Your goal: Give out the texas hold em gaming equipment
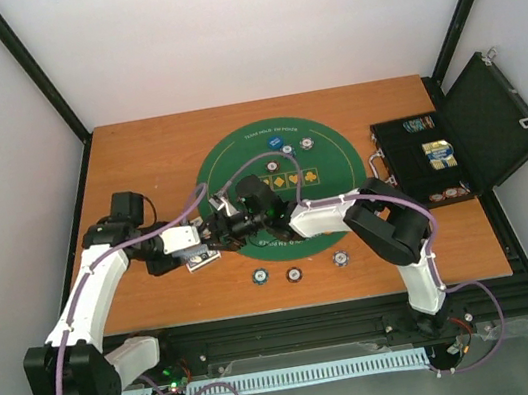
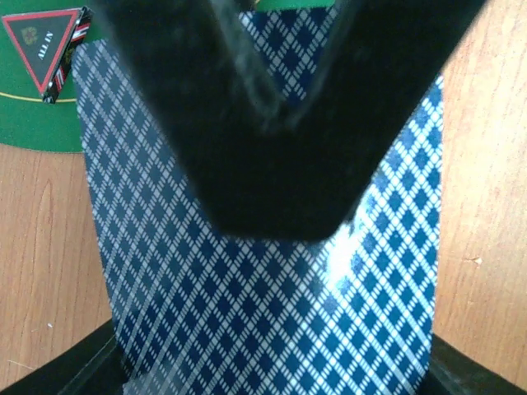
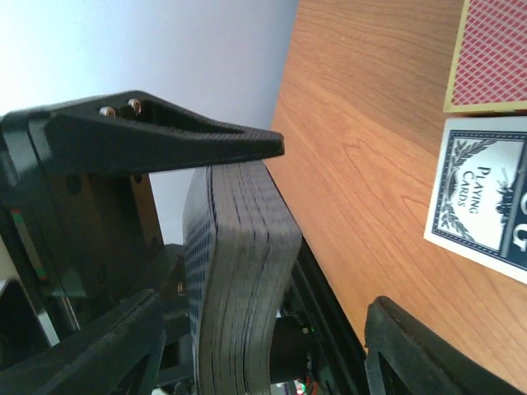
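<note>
A thick deck of blue diamond-backed playing cards [image 2: 272, 313] fills the left wrist view, with my left gripper [image 2: 268, 380] shut on it. From above, both grippers meet at the green mat's [image 1: 238, 161] near-left edge: left gripper [image 1: 179, 250], right gripper [image 1: 230, 225]. In the right wrist view the deck [image 3: 247, 271] stands edge-on between the open jaws of my right gripper [image 3: 255, 354], with a gap on its right side. A red-black triangular marker [image 2: 45, 45] lies on the mat. Three poker chips [image 1: 294, 274] sit in a row near the table's front.
A black hinged case [image 1: 477, 136] stands open at the right with packs and chips inside. A blue disc [image 1: 277, 142] and a chip [image 1: 307, 143] lie on the mat's far part. A blue playing-card box [image 3: 486, 206] and a red-backed one [image 3: 494, 49] lie on the wood.
</note>
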Robot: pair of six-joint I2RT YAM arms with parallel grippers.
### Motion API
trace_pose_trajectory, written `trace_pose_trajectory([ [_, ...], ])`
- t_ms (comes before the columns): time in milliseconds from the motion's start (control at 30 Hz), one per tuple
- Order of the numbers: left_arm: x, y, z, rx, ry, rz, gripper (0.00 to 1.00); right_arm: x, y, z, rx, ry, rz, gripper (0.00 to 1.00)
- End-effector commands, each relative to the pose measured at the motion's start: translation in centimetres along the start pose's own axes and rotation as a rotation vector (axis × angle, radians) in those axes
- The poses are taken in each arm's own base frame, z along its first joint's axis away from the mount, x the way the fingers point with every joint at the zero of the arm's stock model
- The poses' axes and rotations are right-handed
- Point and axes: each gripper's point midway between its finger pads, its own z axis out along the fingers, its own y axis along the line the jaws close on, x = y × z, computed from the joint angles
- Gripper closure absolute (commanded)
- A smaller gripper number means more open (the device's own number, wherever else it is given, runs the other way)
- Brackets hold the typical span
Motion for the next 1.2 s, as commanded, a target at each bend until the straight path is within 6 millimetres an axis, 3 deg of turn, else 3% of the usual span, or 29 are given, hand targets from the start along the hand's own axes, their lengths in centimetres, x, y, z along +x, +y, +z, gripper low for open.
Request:
trace_pose_trajectory([
  [0, -1.4, 0.0, -1.6, -0.016, -0.047, 0.012, 0.89, 0.1, 1.9, 1.3, -0.063, 0.011, -0.017, 0.36],
  [100, -1.6, -0.2, -1.8, -0.020, -0.054, 0.019, 0.90, 0.1, 2.1, 1.8, -0.071, 0.016, -0.013, 0.41],
  [400, -2.2, -0.8, -2.7, -0.027, -0.089, 0.037, 0.84, 0.7, 2.6, 1.9, -0.100, 0.015, 0.009, 0.75],
  [433, -2.4, -0.8, -2.8, -0.029, -0.097, 0.037, 0.77, 0.7, 2.7, 1.9, -0.101, 0.014, 0.012, 0.78],
  [500, -2.7, -0.9, -3.0, -0.026, -0.113, 0.030, 0.35, 0.9, 2.7, 1.8, -0.101, 0.013, 0.013, 0.84],
  [533, -2.8, -1.0, -3.1, -0.021, -0.121, 0.028, 0.22, 1.1, 2.7, 1.9, -0.101, 0.016, 0.014, 0.86],
  [633, -3.1, -1.3, -3.2, -0.001, -0.134, 0.016, 0.01, 1.5, 2.9, 1.7, -0.104, 0.018, 0.014, 0.91],
  [933, -2.8, -3.3, -2.8, 0.098, -0.134, 0.026, 0.00, 2.3, 4.6, 2.0, -0.132, 0.036, -0.010, 0.93],
  [1167, -2.8, -3.7, -2.6, 0.119, -0.136, 0.025, 0.02, 2.8, 5.0, 2.3, -0.147, 0.059, -0.020, 0.95],
])
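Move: The card deck, held flat-ish by its side edges in the left fingers, already reaches between the open right fingers: its middle lies about 3 cm left of the right hand and 1 cm above it. From the left hand the deck's middle is some 3 cm to the right, level. From the right hand, the blue-and-white box lies about 3 cm left and 9 below, neither ahead nor back; the red card box 6 ahead, 5 left; the all-in button 13 ahead, 4 right, both about 10 below. The right hand slides about 2 cm left along the deck while rising about as far, its fingers closing from two-thirds open until they pinch the deck across its faces, then it sinks back nearly 2 cm and keeps drawing back towards the robot, some 3 cm in all. The left hand eases back with it, rising about 2 cm, and once the right fingers have shut it opens wide, letting go of the deck's side edges, and drifts nearly 2 cm right with a slight tilt, its open fingers still on either side of the deck. ##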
